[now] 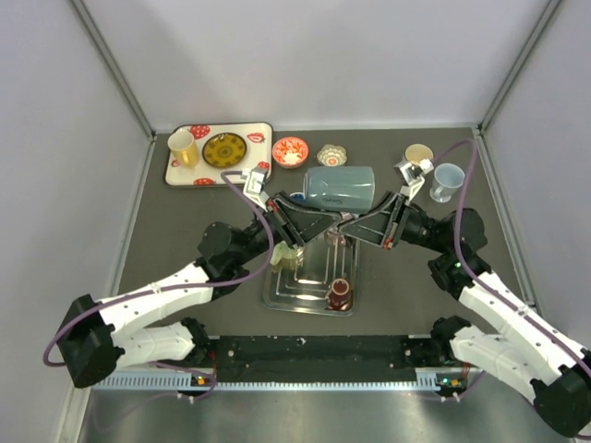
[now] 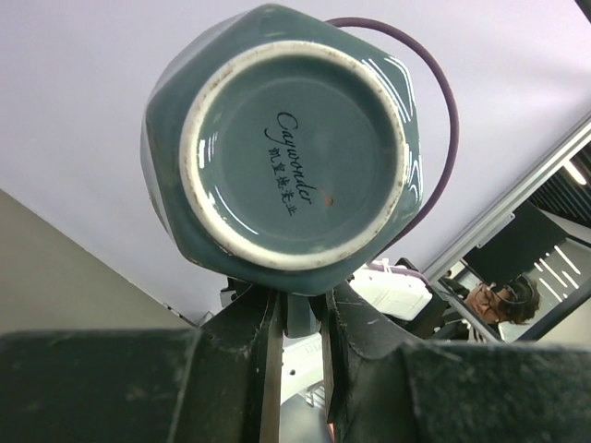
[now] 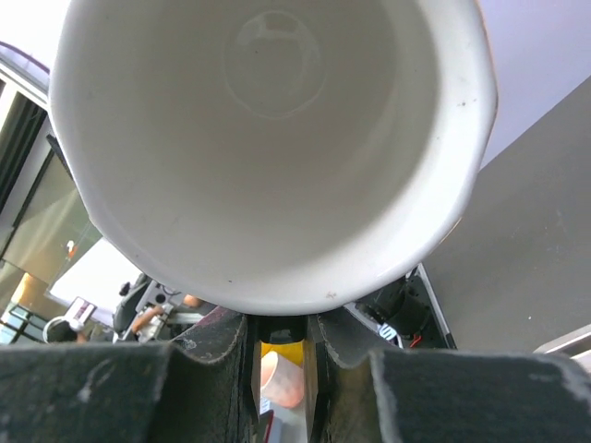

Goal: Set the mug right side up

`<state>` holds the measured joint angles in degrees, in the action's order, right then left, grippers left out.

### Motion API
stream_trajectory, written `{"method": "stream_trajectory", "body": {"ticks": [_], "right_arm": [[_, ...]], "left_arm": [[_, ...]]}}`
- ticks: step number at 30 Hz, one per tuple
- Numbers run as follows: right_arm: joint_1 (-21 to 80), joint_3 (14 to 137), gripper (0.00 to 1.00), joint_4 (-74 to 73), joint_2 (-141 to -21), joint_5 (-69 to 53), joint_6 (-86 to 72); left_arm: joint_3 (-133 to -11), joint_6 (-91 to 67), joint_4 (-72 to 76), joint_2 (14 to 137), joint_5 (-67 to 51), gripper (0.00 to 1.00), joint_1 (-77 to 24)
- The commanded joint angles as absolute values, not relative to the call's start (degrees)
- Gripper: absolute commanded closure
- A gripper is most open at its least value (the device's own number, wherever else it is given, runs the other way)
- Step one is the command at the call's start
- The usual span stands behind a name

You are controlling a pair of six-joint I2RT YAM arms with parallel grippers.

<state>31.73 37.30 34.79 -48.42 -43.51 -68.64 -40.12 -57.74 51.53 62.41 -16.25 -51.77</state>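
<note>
The teal mug (image 1: 339, 187) hangs in the air on its side above the middle of the table. In the left wrist view its base (image 2: 294, 157) with white foot ring faces me; in the right wrist view its white inside (image 3: 277, 138) does. My left gripper (image 1: 319, 218) comes from the left under the mug and is shut on the teal handle (image 2: 303, 318). My right gripper (image 1: 347, 221) comes from the right, its fingers (image 3: 231, 351) drawn in on a dark piece of the handle (image 3: 280, 328) just under the rim.
A metal tray (image 1: 309, 295) lies below the mug, holding a brown cup (image 1: 339, 293) and a pale green piece (image 1: 288, 258). At the back stand a white tray (image 1: 263, 129) with a yellow cup and plate, a red bowl (image 1: 290, 151), a small dish (image 1: 331, 154), a tan cup (image 1: 418, 155) and a pale blue cup (image 1: 447, 181).
</note>
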Motion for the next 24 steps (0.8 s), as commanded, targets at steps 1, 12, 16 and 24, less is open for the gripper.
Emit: {"method": "stream_trajectory", "body": {"ticks": [1, 12, 16, 24], "right_arm": [[32.1, 41.2, 1.00, 34.5, -46.5, -39.3, -63.8], [32.1, 43.8, 1.00, 23.9, -42.5, -38.0, -57.7], [31.9, 53.9, 1.00, -1.8, -40.4, -28.7, -43.5], [27.3, 74.5, 1.00, -41.5, -49.7, 4.5, -27.7]], "left_arm": [[-40.0, -55.2, 55.4, 60.8, -19.9, 0.84, -53.6], [-37.3, -51.2, 48.2, 54.5, -12.7, 0.36, -52.8], [-36.4, -49.2, 36.6, 48.4, -6.2, 0.28, -51.0], [-33.2, -46.5, 12.7, 34.1, 15.1, 0.24, -50.3]]}}
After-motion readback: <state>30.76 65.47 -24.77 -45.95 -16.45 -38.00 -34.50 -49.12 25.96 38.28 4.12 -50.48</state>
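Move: Between the two hands hangs the blue-green mug on its side, mouth to the right, its middle roughly 4 cm ahead of and 4 cm above either gripper at the handle. From the right hand, the cream mug by which space lies free stands about 36 cm ahead, 27 cm right; the pale blue mug 29 cm ahead, 35 cm right; the pink mug 19 cm ahead, 3 cm right, all some 30 cm below. Opening wide, the left fingers let go of the handle, ease back a little, then draw off about 9 cm to the left, turning counter-clockwise. The right hand keeps its pinch on the handle, sinks some 2 cm, then swings forward and right about 8 cm towards the cream and pale blue mugs, rising back and turning clockwise some 30 degrees while its fingers tip downwards. ##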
